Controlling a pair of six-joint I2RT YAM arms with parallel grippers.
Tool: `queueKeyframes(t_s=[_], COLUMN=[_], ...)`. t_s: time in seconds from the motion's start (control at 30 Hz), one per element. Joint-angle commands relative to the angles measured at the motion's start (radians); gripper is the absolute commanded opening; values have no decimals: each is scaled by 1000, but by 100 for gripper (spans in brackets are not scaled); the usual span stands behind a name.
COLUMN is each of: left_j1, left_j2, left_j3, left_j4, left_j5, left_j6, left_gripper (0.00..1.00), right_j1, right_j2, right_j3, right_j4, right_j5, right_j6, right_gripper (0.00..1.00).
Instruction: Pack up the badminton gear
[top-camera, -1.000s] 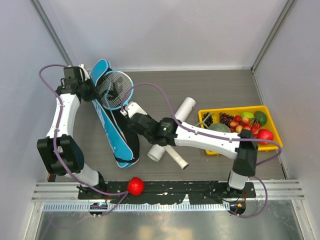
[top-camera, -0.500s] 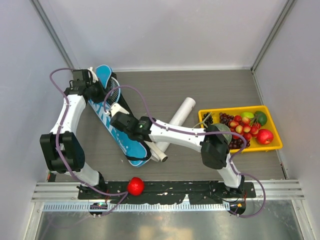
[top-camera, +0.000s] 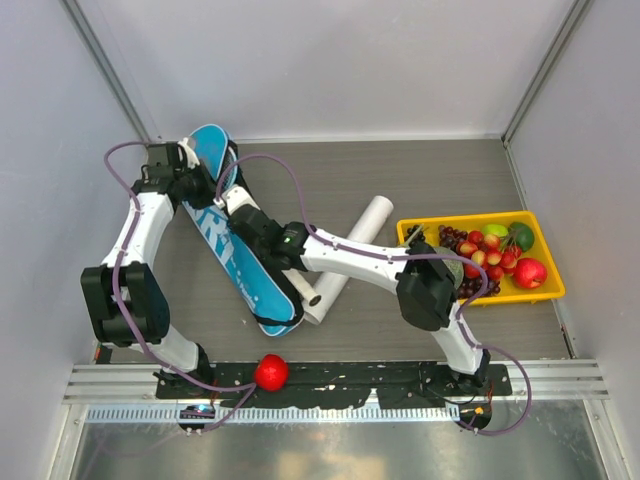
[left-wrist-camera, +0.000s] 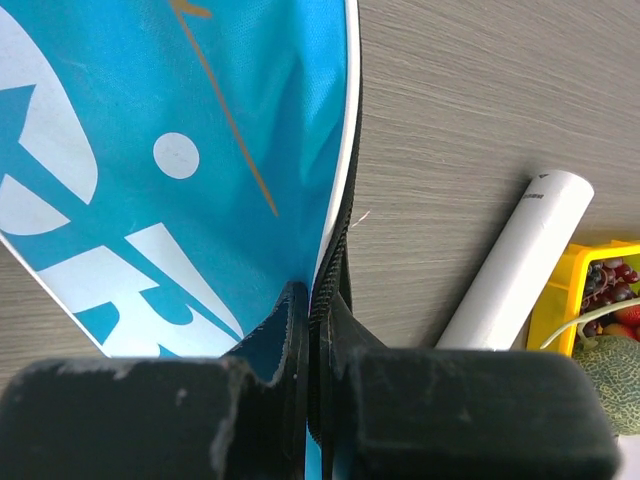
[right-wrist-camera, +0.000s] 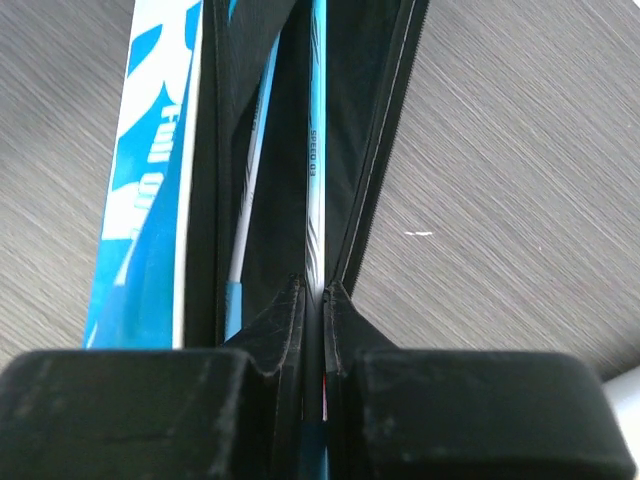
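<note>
The blue racket bag (top-camera: 245, 275) lies slantwise on the left of the table, its mouth at the far end. My left gripper (top-camera: 203, 182) is shut on the bag's zipper edge (left-wrist-camera: 335, 200), also seen close up as the left gripper (left-wrist-camera: 312, 300). My right gripper (top-camera: 232, 197) is shut on a racket's thin light-blue shaft (right-wrist-camera: 316, 150), which runs into the bag's black inside (right-wrist-camera: 270, 120). The racket's pale handle (top-camera: 303, 288) sticks out toward the front. A second racket shaft (right-wrist-camera: 245, 200) lies inside the bag. The long white tube (top-camera: 368, 222) lies right of the bag, partly under my right arm.
A yellow tray (top-camera: 470, 217) of fruit stands at the right, its corner (left-wrist-camera: 590, 255) showing in the left wrist view beside the tube (left-wrist-camera: 520, 260). A small red ball (top-camera: 270, 372) rests on the front rail between the arm bases.
The racket's head, outside the bag a second ago, has slid into the bag. My right gripper moved left and lower along with it. The bag has shifted and flattened.
</note>
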Motion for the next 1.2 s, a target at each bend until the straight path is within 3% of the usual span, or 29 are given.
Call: queueKeyframes(t_s=[0.0,0.07,0.3,0.5,0.7,0.97,1.17], left_j1=[-5,-5,-2,14,58,107,123], left_j2=[-65,-60,-41,-18,32,55,50], left_j3=[-15,-20,8,39,105,149,172], left_j4=[75,78,66,33,-20,-52,-82], left_j5=[72,82,83,83,80,144,174], left_j6=[-43,-52,-71,-69,-10,36,63], left_gripper=[0,0,0,0,0,0,0], right_j1=[-1,-4,-10,-13,-22,-120,-191], right_j2=[39,62,98,134,95,-194,-205], right_j3=[111,126,119,123,97,-176,-265], right_j4=[138,138,209,239,203,196,184], right_j5=[-4,-4,2,-30,-165,-431,-570], right_j6=[82,108,140,164,178,218,224], right_gripper=[5,11,16,28,37,72,82])
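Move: The right hand pinches the racket shaft above the badminton bag, whose middle lies roughly 5 cm back, 1 cm to the right and 10 cm below; the racket handle sticks out about 16 cm back and 14 cm right. The shuttle tube lies some 10 cm back and 25 cm right of the right hand. From the left hand, pinching the bag's upper edge, the bag's middle is about 9 cm back, 6 cm right and 12 cm lower. The right hand carries the racket shaft about 5 cm left, a little forward and down over the open bag while its fingers start to part, then opens wide and draws off to the right, back and up some 7 cm, the wrist turning about 25 degrees as it leaves the shaft. The left hand keeps its pinch on the bag's edge, nearly still at first, then draws that edge about 3.5 cm to the left as the right hand backs off. ##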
